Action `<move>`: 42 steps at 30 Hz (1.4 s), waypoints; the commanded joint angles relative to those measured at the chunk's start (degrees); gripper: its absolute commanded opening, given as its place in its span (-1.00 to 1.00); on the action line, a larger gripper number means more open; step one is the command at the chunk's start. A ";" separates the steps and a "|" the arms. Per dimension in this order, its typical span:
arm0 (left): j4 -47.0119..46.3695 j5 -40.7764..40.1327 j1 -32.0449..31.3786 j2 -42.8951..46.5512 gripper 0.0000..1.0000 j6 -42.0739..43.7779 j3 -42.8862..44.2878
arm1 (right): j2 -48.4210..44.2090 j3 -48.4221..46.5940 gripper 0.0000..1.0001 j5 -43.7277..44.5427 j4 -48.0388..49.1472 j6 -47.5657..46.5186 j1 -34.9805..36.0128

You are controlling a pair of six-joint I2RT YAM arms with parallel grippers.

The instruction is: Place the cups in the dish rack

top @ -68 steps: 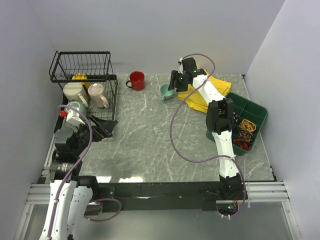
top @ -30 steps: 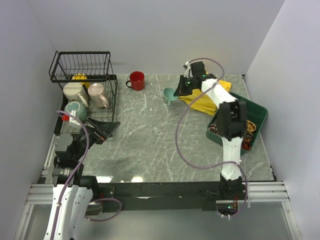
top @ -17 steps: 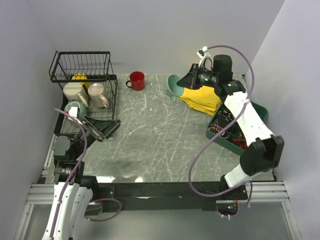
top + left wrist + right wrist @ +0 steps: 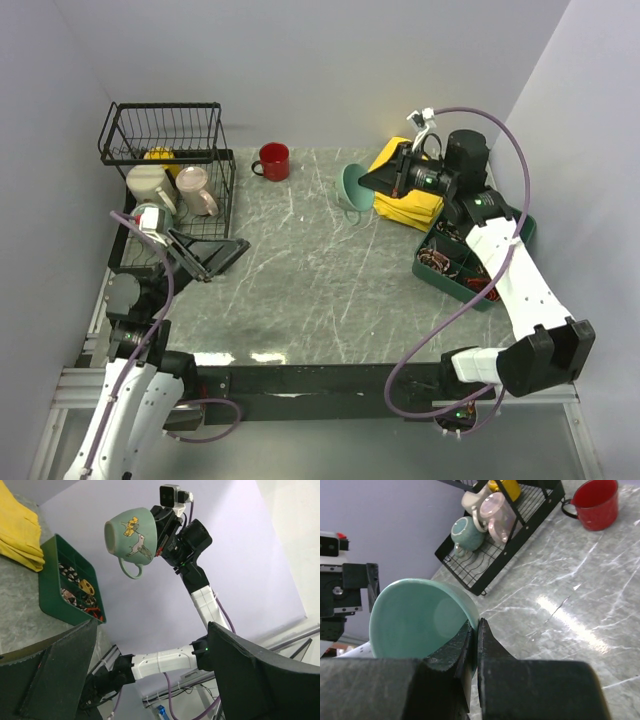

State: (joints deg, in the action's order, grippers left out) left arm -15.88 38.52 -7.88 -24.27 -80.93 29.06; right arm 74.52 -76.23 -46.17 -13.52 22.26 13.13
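My right gripper (image 4: 372, 184) is shut on the rim of the small teal cup (image 4: 351, 190) and holds it in the air, tilted, over the back of the table; its jaws pinch the rim (image 4: 477, 630) of the cup (image 4: 415, 620). The cup also shows in the left wrist view (image 4: 131, 535). The red mug (image 4: 272, 160) stands on the table. The black dish rack (image 4: 225, 195) holds the yellow mug (image 4: 158, 155) in its basket and the cream mug (image 4: 150, 183) and pink mug (image 4: 195, 190) below. The grey-green mug (image 4: 467, 532) lies beside them. My left gripper (image 4: 225, 252) is open and empty in front of the rack.
A green compartment tray (image 4: 505, 225) with small items sits at the right, under the right arm. A folded yellow cloth (image 4: 410, 200) lies behind the held cup. Walls close in the left, back and right.
My right gripper has lifted the teal cup off the table and carried it up and slightly right, the arm swinging out to the right. My left gripper has risen and shifted a little right.
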 commanded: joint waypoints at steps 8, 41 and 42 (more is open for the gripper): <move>-9.95 -9.60 -14.61 -7.01 0.93 2.52 0.12 | -4.21 5.56 -1.00 -4.80 11.58 6.56 0.15; -26.92 -18.75 -40.98 -36.89 0.93 8.77 13.74 | -11.50 14.70 -1.00 -9.81 29.85 24.84 0.06; -27.27 -18.66 -41.07 -37.60 0.93 8.77 14.53 | -11.59 15.40 -1.00 -9.99 31.08 26.94 0.15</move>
State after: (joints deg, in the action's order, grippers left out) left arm -37.34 20.18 -47.90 -59.46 -73.76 39.40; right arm 66.35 -61.71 -54.11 8.54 42.54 13.13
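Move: The light green cup hangs from the right fingers by its rim, its middle some 3 cm left of and 2 cm back from that hand; the left gripper it is brought to is about 24 cm left, 15 cm back, level. From the left hand the cup is roughly 22 cm right, 13 cm ahead, about level; the red mug 41 cm ahead, 5 cm right, and the dish rack 29 cm ahead, 17 cm left, both some 25 cm below. The light green cup, still pinched at its rim by the right fingers, is drawn back about 5 cm while that hand tips its fingertips up; it dips slightly, then rises. Towards it the empty left hand sweeps some 16 cm to the right, turning about 20 degrees clockwise, fingers staying wide open and not yet touching. ##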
